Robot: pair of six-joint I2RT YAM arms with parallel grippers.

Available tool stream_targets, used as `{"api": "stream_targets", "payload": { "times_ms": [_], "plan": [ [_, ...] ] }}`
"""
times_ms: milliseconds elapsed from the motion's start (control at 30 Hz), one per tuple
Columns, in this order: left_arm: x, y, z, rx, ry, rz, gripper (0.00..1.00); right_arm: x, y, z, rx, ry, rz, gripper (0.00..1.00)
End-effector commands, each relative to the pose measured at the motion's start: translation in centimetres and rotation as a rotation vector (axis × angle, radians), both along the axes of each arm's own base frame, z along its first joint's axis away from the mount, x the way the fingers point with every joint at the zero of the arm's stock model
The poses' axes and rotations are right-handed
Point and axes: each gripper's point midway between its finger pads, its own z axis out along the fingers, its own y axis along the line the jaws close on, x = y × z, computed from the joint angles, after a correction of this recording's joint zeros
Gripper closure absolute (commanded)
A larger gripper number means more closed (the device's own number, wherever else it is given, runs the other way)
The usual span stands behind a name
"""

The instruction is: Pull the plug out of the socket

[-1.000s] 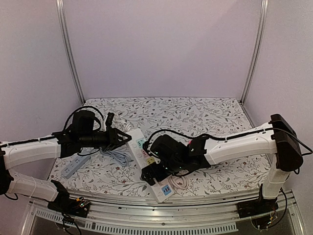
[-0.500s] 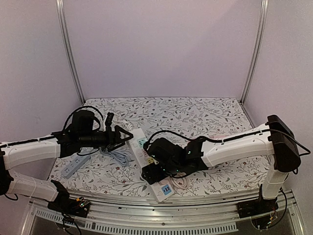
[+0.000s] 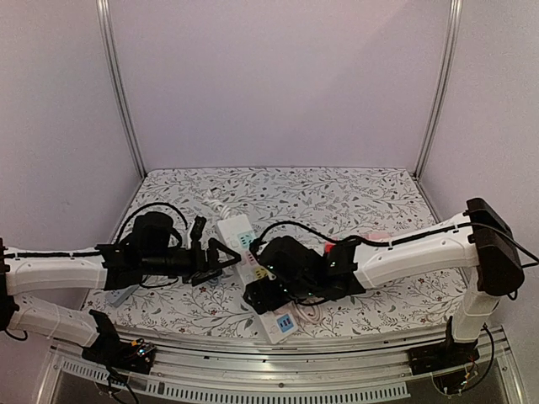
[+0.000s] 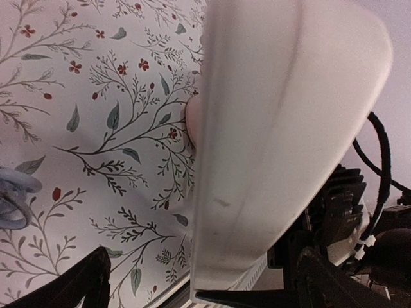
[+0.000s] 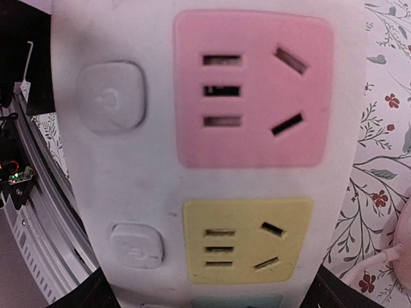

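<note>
The white power strip lies slanted on the flowered cloth. Its pink socket and yellow socket have nothing in them. The plug itself is hidden; only a loop of grey-blue cable shows at the left edge of the left wrist view. My left gripper is open beside the strip's far half, and the strip's white side rises between its dark fingers. My right gripper straddles the strip's near half, its fingers against both long edges.
A small grey power strip lies at the left under my left arm. The white strip's cord runs toward the back. A pale cable lies right of the strip. The metal front rail borders the table.
My left gripper has opened wide and moved forward and right, up to the strip. The right gripper's fingers have narrowed onto the strip, whose far end has shifted slightly.
</note>
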Motion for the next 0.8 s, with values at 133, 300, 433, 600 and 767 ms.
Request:
{"api": "stream_targets", "payload": {
  "times_ms": [133,300,433,600,767],
  "plan": [
    [-1.9,-3.1,-0.2,-0.054,-0.003,-0.045,0.01,1.2,2.4,6.9,0.214,-0.100,-0.001,0.42],
    [-2.8,-4.6,-0.6,-0.078,0.016,-0.080,0.05,1.2,2.5,7.4,0.231,-0.102,-0.001,0.42],
    [-2.9,-5.3,-0.7,-0.091,0.019,-0.092,0.17,1.1,2.5,7.8,0.241,-0.103,0.002,0.42],
    [-2.8,-5.9,-0.7,-0.091,0.016,-0.097,0.28,1.0,2.5,7.9,0.251,-0.098,0.008,0.42],
    [-2.7,-5.3,-2.3,-0.041,0.044,-0.066,0.26,0.9,2.3,8.5,0.282,-0.098,0.002,0.42]
  ]
}}
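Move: The white power strip, held in the right gripper, slants past the left fingertips: its yellow socket section lies about 8 cm to the left hand's right, some 3 cm back and 2 cm lower. The blue socket near the strip's close end is about 15 cm right of the left hand, 9 cm back and 7 cm lower. From the right hand, the yellow section is roughly 4 cm ahead, 1 cm left and 2 cm higher; the pink cord coil is 13 cm right, 1 cm back and 9 cm below. With its fingers wide open, the left hand travels about 5 cm to its right while drawing back some 2 cm and sinking about 1 cm, coming in along the strip towards the yellow socket section and the right hand, then closes its fingers roughly a quarter of the way; whether they touch the strip can't be seen. The right gripper keeps its hold on the strip the whole way, easing it about 1 cm up and 1 cm forward with hardly any turn of the wrist. ##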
